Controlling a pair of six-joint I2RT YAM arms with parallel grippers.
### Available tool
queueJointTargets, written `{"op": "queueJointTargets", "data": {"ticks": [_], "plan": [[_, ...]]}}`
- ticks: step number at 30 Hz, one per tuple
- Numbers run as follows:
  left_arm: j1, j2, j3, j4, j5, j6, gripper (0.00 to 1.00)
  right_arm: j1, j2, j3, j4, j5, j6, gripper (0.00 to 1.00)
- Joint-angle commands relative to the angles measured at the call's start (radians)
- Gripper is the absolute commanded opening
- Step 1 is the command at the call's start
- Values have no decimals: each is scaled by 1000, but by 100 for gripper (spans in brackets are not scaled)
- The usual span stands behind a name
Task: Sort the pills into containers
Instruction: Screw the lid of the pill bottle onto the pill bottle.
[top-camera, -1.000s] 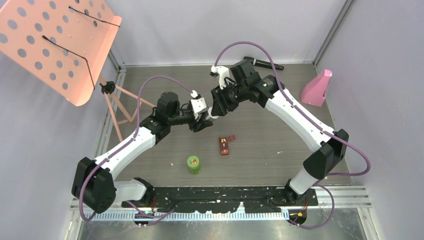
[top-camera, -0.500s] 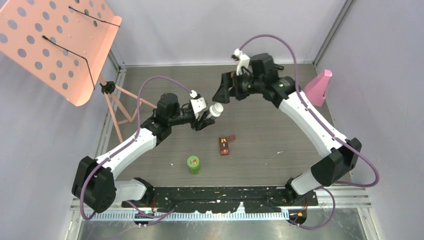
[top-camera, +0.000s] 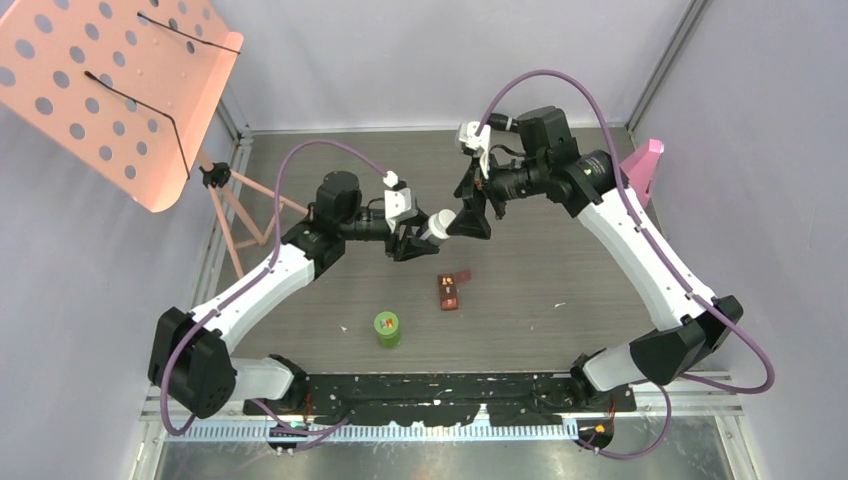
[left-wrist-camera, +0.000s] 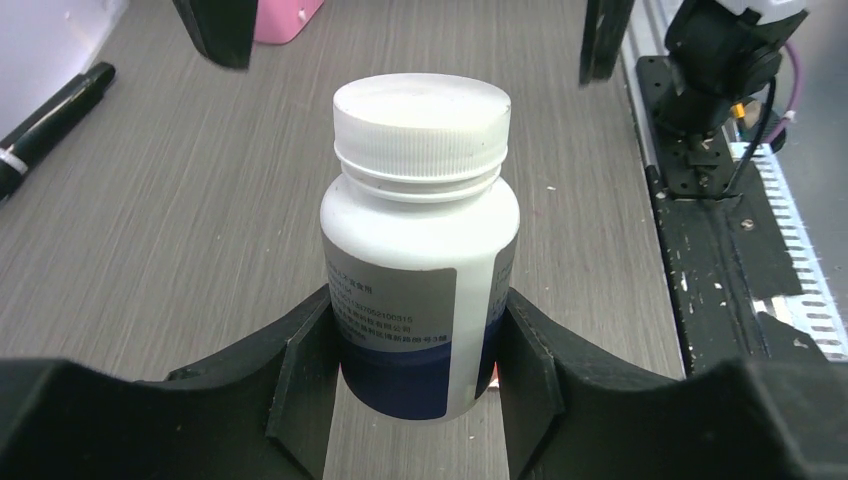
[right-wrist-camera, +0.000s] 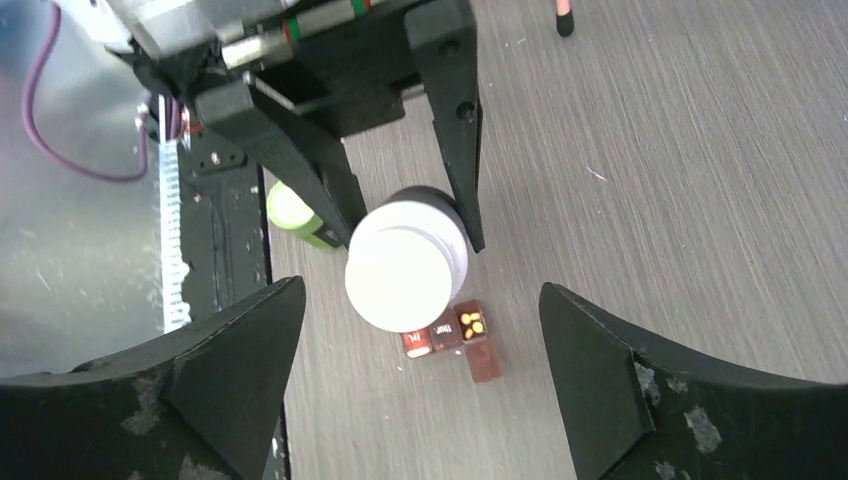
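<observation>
My left gripper (top-camera: 418, 238) is shut on a white bottle (top-camera: 437, 223) with a white cap and a blue-banded label, held above the table. In the left wrist view the bottle (left-wrist-camera: 420, 250) sits between both pads (left-wrist-camera: 305, 385). My right gripper (top-camera: 472, 211) is open and faces the bottle's cap (right-wrist-camera: 405, 268), which lies between its spread fingers without touching them. The brown case (top-camera: 450, 291) lies on the table with one lid open, and yellow pills (right-wrist-camera: 472, 323) show in one compartment. The green-lidded bottle (top-camera: 387, 328) stands near the front; it also shows in the right wrist view (right-wrist-camera: 293, 214).
An orange perforated music stand (top-camera: 110, 90) stands at the back left. A pink object (top-camera: 640, 168) sits at the back right. A black microphone (left-wrist-camera: 50, 110) lies on the table in the left wrist view. A black rail (top-camera: 450, 392) runs along the near edge.
My right gripper drew back up and right from the bottle, then came back down to face its cap. My left gripper shifted slightly right, still holding the bottle.
</observation>
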Motion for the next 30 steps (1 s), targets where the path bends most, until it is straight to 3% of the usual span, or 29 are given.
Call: {"op": "queueJointTargets", "data": {"ticks": [1, 7, 18, 20, 23, 30], "plan": [[-4, 3, 57, -42, 89, 6, 0, 10, 11, 35, -113, -36, -188, 95], [-4, 8, 60, -41, 101, -4, 0, 29, 26, 9, -41, -25, -159, 80], [-4, -2, 51, 16, 53, -8, 0, 71, 66, -14, 33, 5, -75, 35], [-4, -7, 44, 32, 19, -10, 0, 75, 65, -36, 88, 38, 8, 25], [-4, -20, 16, 80, -68, -11, 0, 77, 96, -9, 126, 108, 258, 7], [-4, -29, -31, 159, -238, 4, 0, 138, 136, -50, 163, 482, 757, 5]]}}
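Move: Between the left fingers, the white pill bottle points its lid at the right hand. From the right hand the lid is about 2 cm to the left, 2 cm below and level fore and aft. The brown pill box lies roughly 7 cm back and 3 cm left of the right hand; the green-lidded bottle about 15 cm back and 15 cm left; both some 30 cm below. From the left hand the lid is 4 cm right, 1 cm ahead, 3 cm above. Closing its wide-open fingers, the right hand sinks about 2.5 cm and eases 2 cm left onto the lid, pinching it from both sides, then turns clockwise some 30 degrees as seen along its fingers. During that turn both hands swing forward about 3 cm and down, the left keeping its grip on the bottle. ##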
